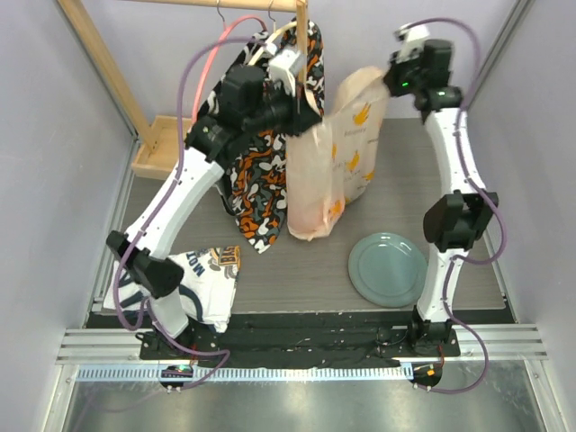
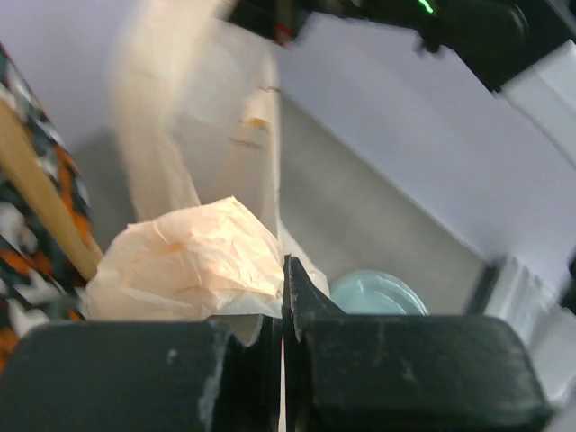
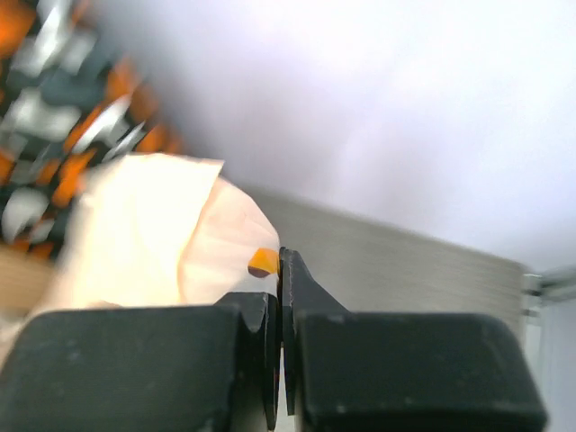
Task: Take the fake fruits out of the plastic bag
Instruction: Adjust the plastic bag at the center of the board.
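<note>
The plastic bag (image 1: pixel 337 157) hangs stretched in the air between both grippers, thin, beige-peach, with yellow-orange marks. My left gripper (image 1: pixel 310 121) is shut on its left upper edge; in the left wrist view (image 2: pixel 282 297) the crumpled bag (image 2: pixel 189 256) bunches at the closed jaws. My right gripper (image 1: pixel 393 79) is shut on the bag's right upper corner; in the right wrist view (image 3: pixel 279 288) the bag (image 3: pixel 153 229) runs into the closed jaws. A reddish-orange bulge shows through the bag's bottom (image 1: pixel 310 216). No fake fruit is clearly visible.
A round grey-green plate (image 1: pixel 388 269) lies on the table right of the bag, also in the left wrist view (image 2: pixel 378 292). An orange-black-white patterned cloth (image 1: pixel 261 180) hangs from a wooden rack behind the left arm. A printed white cloth (image 1: pixel 193 279) lies at the front left.
</note>
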Controlling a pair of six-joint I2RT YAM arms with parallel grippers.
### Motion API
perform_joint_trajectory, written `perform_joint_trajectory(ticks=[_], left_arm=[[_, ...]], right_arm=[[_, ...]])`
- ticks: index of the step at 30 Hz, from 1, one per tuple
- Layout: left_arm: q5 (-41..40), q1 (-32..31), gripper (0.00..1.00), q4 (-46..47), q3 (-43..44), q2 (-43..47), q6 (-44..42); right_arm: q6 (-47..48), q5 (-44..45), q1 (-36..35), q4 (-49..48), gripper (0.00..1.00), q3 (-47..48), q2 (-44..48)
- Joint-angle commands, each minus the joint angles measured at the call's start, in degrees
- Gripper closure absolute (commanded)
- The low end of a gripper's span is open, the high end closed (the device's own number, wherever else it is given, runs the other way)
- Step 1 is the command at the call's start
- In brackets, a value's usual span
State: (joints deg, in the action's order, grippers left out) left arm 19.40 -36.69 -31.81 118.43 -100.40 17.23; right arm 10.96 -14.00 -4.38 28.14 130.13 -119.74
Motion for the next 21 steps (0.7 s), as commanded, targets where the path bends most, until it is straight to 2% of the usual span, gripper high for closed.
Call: perform_joint_trajectory(ticks=[1,2,4,5,6,7,8,9,10,11,12,13,14,16,17,19,21], left_arm=[[-0.59,2.14,1.0,-0.61,17.15,-6.9,-10.36],[0.19,2.15,1.0,-0.88,22.66,-10.48,-10.99],[1.86,2.15,1.0,-1.06,25.96,-12.53,-12.13],[5.09,2.06,1.0,-0.97,26.32,-12.89,-12.48],[6.69,2.14,1.0,-1.41,25.54,-12.63,-12.92],[8.45,2.15,1.0,-2.11,22.31,-12.19,-13.62],[10.38,2.06,1.0,-3.59,19.58,-10.36,-13.8],[11.27,2.06,1.0,-4.13,16.16,-9.12,-13.89],[12.15,2.06,1.0,-4.22,7.6,-7.89,-14.07],[13.11,1.97,1.0,-4.14,3.08,-6.23,-15.03],[13.99,1.54,1.0,-3.96,-1.32,-3.69,-15.47],[13.65,1.36,1.0,-3.44,-9.63,-2.27,-15.74],[13.39,1.18,1.0,-1.78,-13.28,-0.95,-15.48],[12.25,0.57,1.0,-0.1,-22.57,2.57,-14.78],[12.24,0.39,1.0,0.69,-24.72,3.45,-14.34],[12.85,-0.23,1.0,1.23,-29.28,5.73,-12.32],[13.12,-1.01,1.0,1.84,-30.97,6.97,-10.39]], right_arm=[[-8.48,3.98,11.22,-5.38,0.99,11.72,1.97],[-9.2,3.46,12.37,-5.03,0.99,12.34,2.32],[-10.17,2.23,14.92,-4.33,0.99,10.16,6.16],[-10.08,0.48,15.36,-4.06,0.99,7.71,8.36],[-9.82,-0.41,15.98,-4.06,0.99,0.47,11.26],[-8.43,-1.2,15.98,-4.49,0.99,-4.31,17.2],[-7.8,-2.68,15.98,-5.02,0.99,-15.58,21.18],[-6.93,-3.66,15.98,-5.98,0.99,-21.78,24.7],[-4.92,-4.28,15.9,-7.47,0.99,-28.02,28.04],[-3.94,-4.19,15.9,-7.92,0.99,-39.83,35.21],[-2.71,-3.85,15.9,-8.1,0.99,-45.34,38.24],[-1.57,-3.23,15.9,-7.67,0.99,-50.62,41.49],[0.01,-2.1,15.9,-7.05,0.99,-59.72,46.83],[1.25,0.2,15.9,-4.08,0.99,-67.25,52.31],[2.47,0.2,15.9,-2.49,0.99,-72.76,56.86],[3.27,0.37,15.9,2.24,0.99,-76.76,60.84],[4.76,0.38,15.9,5.68,0.92,-79.58,65.31]])
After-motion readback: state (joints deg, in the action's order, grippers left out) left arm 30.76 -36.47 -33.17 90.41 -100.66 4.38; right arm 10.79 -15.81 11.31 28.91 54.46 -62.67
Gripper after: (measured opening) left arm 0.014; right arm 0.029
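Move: Both closed hands already hold the raised plastic bag by its rim. The board's centre lies about 36 cm below the left hand and 5 ahead; from the right hand, 12 back, 19 left and 28 below. The bag's middle is 7 cm right of the left hand, straight below it. The plate is 20 cm right and 10 back of the left hand, and the patterned cloth 10 left and 5 ahead of it. Still pinching the bag, both hands rise, then drop, the right hand going right and back some 28 cm. ##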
